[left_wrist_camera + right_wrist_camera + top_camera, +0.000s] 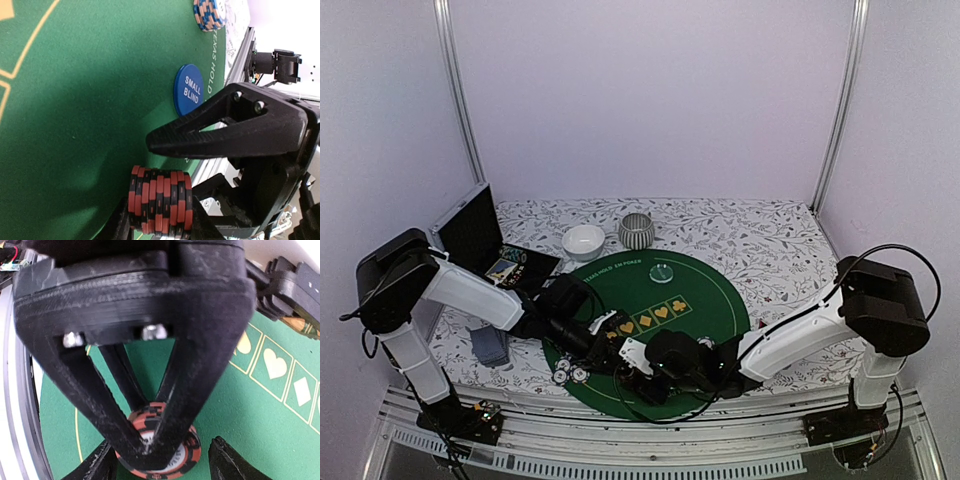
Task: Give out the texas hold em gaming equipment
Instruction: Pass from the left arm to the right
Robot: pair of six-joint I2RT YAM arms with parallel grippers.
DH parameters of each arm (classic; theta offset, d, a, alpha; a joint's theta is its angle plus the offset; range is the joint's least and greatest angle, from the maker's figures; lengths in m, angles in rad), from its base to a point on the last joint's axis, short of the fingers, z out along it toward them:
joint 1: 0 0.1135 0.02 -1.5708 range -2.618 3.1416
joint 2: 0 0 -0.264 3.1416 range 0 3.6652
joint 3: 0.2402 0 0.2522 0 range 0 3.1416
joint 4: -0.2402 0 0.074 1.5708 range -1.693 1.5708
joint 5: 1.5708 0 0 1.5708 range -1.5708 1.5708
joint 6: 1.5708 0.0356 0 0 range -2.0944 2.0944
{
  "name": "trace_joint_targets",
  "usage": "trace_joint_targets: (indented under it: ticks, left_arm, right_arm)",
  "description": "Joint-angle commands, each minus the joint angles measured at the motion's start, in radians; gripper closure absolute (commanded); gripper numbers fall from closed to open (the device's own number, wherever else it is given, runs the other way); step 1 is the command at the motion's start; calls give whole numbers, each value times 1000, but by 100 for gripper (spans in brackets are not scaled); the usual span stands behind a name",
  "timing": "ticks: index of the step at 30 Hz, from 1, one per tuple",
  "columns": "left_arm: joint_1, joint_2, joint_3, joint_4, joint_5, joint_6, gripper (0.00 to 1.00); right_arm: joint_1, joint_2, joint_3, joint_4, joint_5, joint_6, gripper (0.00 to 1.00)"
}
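Observation:
A stack of red-black striped poker chips [160,200] lies between the fingers of my left gripper [160,219], which is shut on it just over the green mat [75,100]. In the right wrist view the same stack [189,456] is held between the left gripper's fingers [100,405]. My right gripper [160,467] is open, with a fingertip on either side of the stack and apart from it. Both grippers meet at the mat's front [635,358]. A blue SMALL BLIND disc [189,90] and a blue-orange chip stack [207,12] lie nearby.
A white bowl [583,240] and a striped grey bowl [637,230] stand behind the mat. A pale green disc [662,272] lies on the mat's far side. A card deck [490,345] and an open black case [470,225] are at the left. Small chip stacks [568,372] sit by the mat's front-left edge.

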Motion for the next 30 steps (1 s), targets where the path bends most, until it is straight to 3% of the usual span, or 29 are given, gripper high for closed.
trace_joint_targets:
  ticks: [1,13,24,27,30]
  left_arm:
    - [7,36,-21,-25,-52,19,96]
    - [16,40,-25,-24,-48,24,96]
    - [19,47,-28,-24,-48,25,94]
    - [20,46,-32,-29,-50,27,89]
    - [24,40,-27,-54,-72,32,76]
  right_arm:
    - [-9,45,20,54,5,-45,36]
    - [-24,90,59,53,-33,-72,41]
    - [-28,92,71,41,-1,-78,68]
    - [-28,86,83,13,7,-74,72]
    - [-27,80,98,-34,15,-65,74]
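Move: The red-and-black chip stack stands on edge in the left fingers, its middle roughly 1 cm right of and 1 cm below the left hand point; from the open right hand it lies about 2 cm left, 1 cm ahead and 1 cm down. On the mat, some 6 cm lower, the small blind disc lies about 10 cm right of the right hand and 2 cm back. The black-and-white chip stacks are roughly 10 cm left and 2 cm back. The right hand noses in along its slanting fingers towards the stack, going left about 1.5 cm with a little forward and down, until its open jaws straddle the chips beside the left fingertips; there it stops and shuts by about a third of its gap, pinching the stack. The left hand stays in place and keeps its own grip throughout, so both grippers now hold the stack, with only a few degrees of wrist turn on the right. ##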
